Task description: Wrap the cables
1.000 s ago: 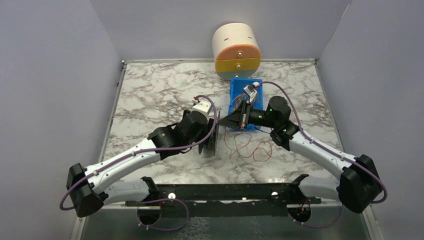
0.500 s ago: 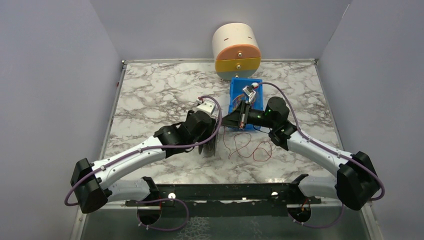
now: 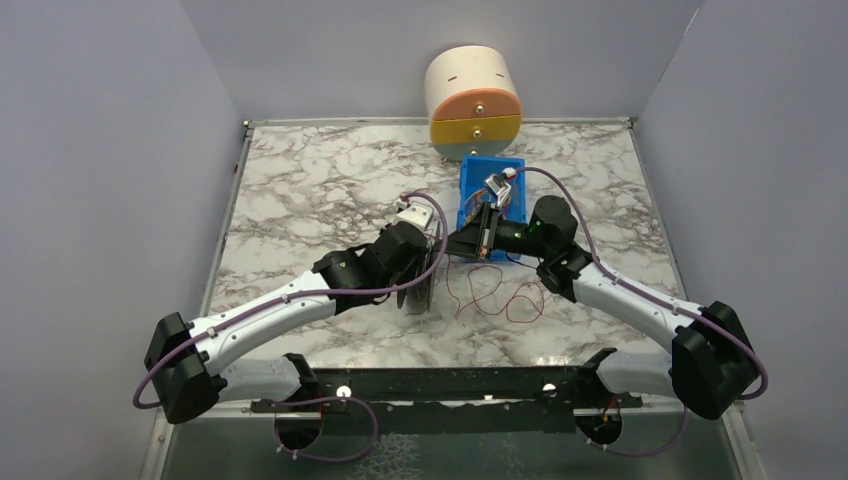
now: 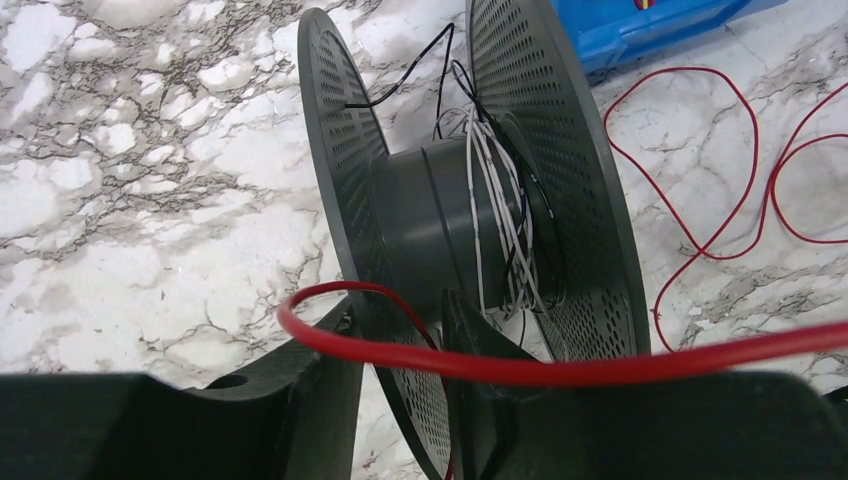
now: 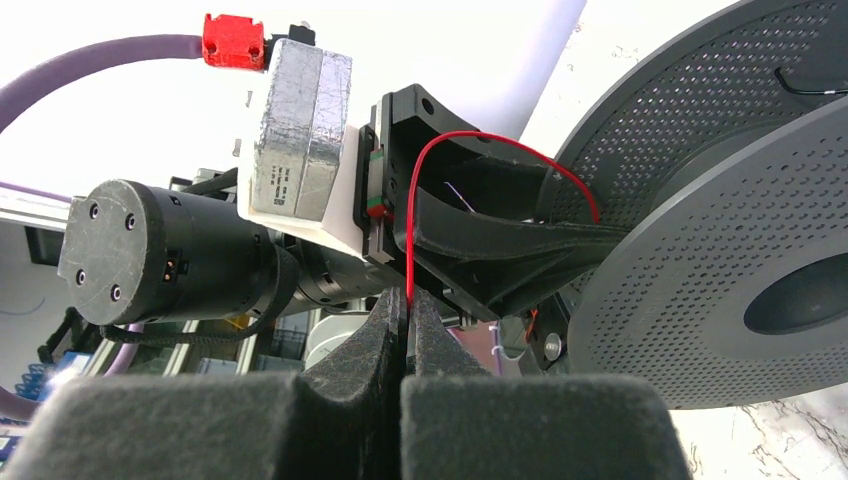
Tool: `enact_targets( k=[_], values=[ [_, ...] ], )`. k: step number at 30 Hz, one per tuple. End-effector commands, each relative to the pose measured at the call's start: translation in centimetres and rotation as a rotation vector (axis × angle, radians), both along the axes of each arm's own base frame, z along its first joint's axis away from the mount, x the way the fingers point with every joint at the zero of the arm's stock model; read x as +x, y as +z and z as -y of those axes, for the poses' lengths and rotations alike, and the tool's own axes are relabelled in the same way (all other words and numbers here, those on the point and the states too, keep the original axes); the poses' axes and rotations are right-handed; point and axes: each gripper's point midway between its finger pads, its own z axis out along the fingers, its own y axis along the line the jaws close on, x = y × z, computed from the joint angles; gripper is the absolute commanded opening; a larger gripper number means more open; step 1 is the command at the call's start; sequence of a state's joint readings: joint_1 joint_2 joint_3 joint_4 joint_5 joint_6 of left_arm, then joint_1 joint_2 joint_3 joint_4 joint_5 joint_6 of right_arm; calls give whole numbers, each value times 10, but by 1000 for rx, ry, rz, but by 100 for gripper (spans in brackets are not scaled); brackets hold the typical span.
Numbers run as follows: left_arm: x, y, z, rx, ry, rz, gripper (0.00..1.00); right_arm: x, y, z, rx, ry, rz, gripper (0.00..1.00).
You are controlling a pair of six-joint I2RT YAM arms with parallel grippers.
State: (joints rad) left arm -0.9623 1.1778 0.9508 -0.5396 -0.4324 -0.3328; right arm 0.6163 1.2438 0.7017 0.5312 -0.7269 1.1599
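Observation:
A black spool (image 3: 422, 285) stands on edge on the marble table; white and black wire (image 4: 500, 220) is wound on its hub (image 4: 420, 220). My left gripper (image 4: 395, 350) straddles the spool's near flange, jaws half closed, with a sliver of marble showing beside the flange. The red cable (image 4: 520, 370) arcs across just above those fingers. My right gripper (image 5: 407, 305) is shut on the red cable (image 5: 410, 230), which rises from its pads and bends over to the spool (image 5: 740, 260). The remaining cable lies in loose loops (image 3: 500, 295) right of the spool. My right gripper (image 3: 447, 243) points left.
A blue bin (image 3: 492, 190) with coloured wires sits just behind the right gripper. A round cream, orange and yellow drawer unit (image 3: 473, 100) stands at the back wall. Grey walls enclose the table (image 3: 300, 180) on three sides.
The left arm has pushed a little forward and right at the spool, and its jaws have narrowed around the flange. The right gripper stays shut on the cable, in the same place.

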Motion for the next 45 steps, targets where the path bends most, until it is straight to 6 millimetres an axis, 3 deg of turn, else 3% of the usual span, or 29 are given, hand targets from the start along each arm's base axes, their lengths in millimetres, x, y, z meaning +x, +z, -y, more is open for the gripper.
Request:
enact_targets(
  k=[1,9,12,21,33,39,45],
  values=[
    [4,-2,-2,10,9,15,33,0,1,-2,18,1,16,1],
    [3,-4,-1,20,-1,13,13,0,-5,-3,19,4,-5,1],
    [3,-5,-2,25,-7,13,0,0,-7,-3,22,1,-15,1],
    [-1,2,-3,18,-40,19,0,10,-14,-2,-38,-43,3,1],
    [-31,21,-7,-62,-186,14,0,54,-29,22,-279,-301,151,1],
    [-45,20,-6,-86,-260,-2,0,59,-31,27,-319,-333,174,1],
    [-42,34,-12,-111,-225,41,0,60,-39,35,-376,-351,187,1]
  ],
)
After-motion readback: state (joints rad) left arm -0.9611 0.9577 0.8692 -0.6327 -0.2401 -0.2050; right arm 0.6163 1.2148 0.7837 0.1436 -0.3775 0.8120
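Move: The grey spool stands on edge, its left flange between the open left fingers; its hub is about 4 cm to the left hand's right, 2 ahead and 7 below. From the right hand, which holds the red cable, the hub lies some 6 cm left, level fore-and-aft, 17 below. The blue box is roughly 18 cm ahead and 11 right of the right hand, 24 below; loose red cable lies 12 right of it, level, on the table. The left fingers close on the spool's left flange, pinching the red cable against it, then hold that grip and draw the flange back about 4.5 cm and a little left, swinging roughly 13 degrees clockwise. Meanwhile the right hand, keeping its shut grip on the cable, sinks slightly at first, then travels forward and down about 5 cm each and a bit to the right, its fingertips tipping downwards and turning clockwise, so the cable is carried forward as the spool is pulled the other way. ##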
